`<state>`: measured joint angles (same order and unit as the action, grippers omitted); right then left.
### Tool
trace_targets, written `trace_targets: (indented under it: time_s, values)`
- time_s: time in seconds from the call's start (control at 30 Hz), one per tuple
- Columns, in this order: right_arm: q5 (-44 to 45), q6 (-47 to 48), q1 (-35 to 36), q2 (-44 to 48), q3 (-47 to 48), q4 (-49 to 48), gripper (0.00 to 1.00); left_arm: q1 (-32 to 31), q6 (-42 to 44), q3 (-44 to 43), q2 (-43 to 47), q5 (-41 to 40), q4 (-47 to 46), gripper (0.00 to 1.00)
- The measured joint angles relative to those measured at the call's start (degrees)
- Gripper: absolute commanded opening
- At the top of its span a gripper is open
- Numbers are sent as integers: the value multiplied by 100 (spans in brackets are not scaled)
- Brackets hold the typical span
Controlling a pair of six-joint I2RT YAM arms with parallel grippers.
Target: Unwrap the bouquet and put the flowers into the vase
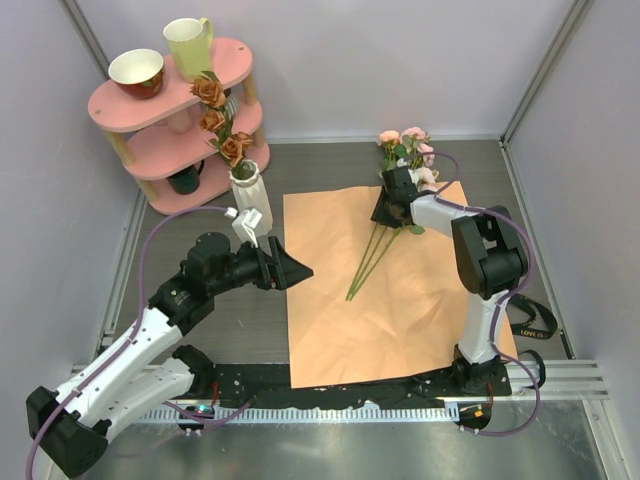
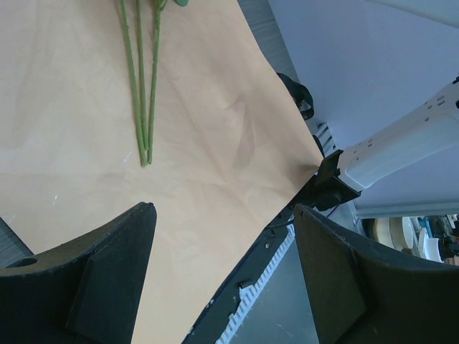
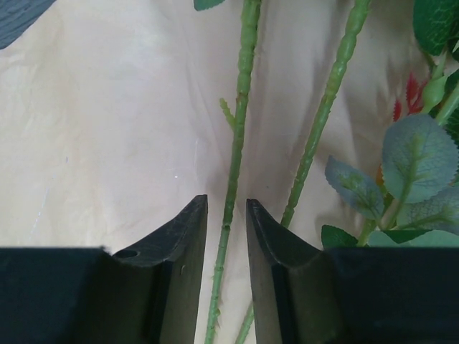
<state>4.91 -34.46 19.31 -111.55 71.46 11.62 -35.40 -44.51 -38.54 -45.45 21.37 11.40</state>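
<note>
The bouquet lies unwrapped: its tan-orange paper (image 1: 380, 300) is spread flat on the table. Pink and peach flowers (image 1: 407, 148) rest at the paper's far edge, their green stems (image 1: 368, 258) running toward me. My right gripper (image 1: 391, 205) is down over those stems; in the right wrist view its jaws (image 3: 226, 201) stand narrowly open around one stem (image 3: 244, 86) with a gap on each side, and a second stem (image 3: 326, 107) lies just outside. The white ribbed vase (image 1: 247, 188) holds rust-orange roses (image 1: 222, 122). My left gripper (image 1: 287, 268) hangs open and empty at the paper's left edge.
A pink three-tier shelf (image 1: 225, 70) stands at the back left with a yellow-green mug (image 1: 188, 45) and a bowl (image 1: 137, 70). A black strip (image 1: 340, 388) runs along the paper's near edge. A black strap (image 1: 530, 320) lies beside the right arm's base.
</note>
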Motion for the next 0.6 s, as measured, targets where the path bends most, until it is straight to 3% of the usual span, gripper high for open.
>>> trace_targets:
  time_s: [0.07, 0.23, 0.33, 0.47, 0.6]
  values:
    - [15, -2, 0, -37, 0, -4, 24, 0, 0, 0, 0, -20, 0, 81]
    - [44, -24, -4, -94, 24, -70, 14, 0, 0, -37, 2, -42, 31, 81]
    - [105, -46, -4, -92, 24, -63, 1, 0, 2, -136, 2, -79, 79, 80]
    - [197, -109, -39, 151, -103, -59, 1, 0, 9, -256, 0, -127, 140, 80]
    - [144, -214, -151, 1132, -529, -105, 1, 0, 17, -313, -9, -170, 190, 80]
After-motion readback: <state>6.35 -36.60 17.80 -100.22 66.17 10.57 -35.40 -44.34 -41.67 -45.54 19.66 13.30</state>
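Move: The flower stem to be gripped runs lengthwise between the right hand's open fingertips, about 1 cm below them and neither ahead nor to a side. A second stem lies about 3 cm to its right, level with it, and the cluster of roses some 15 cm ahead and 6 cm to the right. From the left hand the gripped stem is roughly 25 cm ahead, 14 cm to the right and 21 cm below. The green stem between the right fingertips is pinched as they close on it almost in place, just above the paper. Once shut, the right hand lifts it about 6 cm straight up off the paper, drifting about 2 cm to the right, while the fingers tip slightly outward and up. ##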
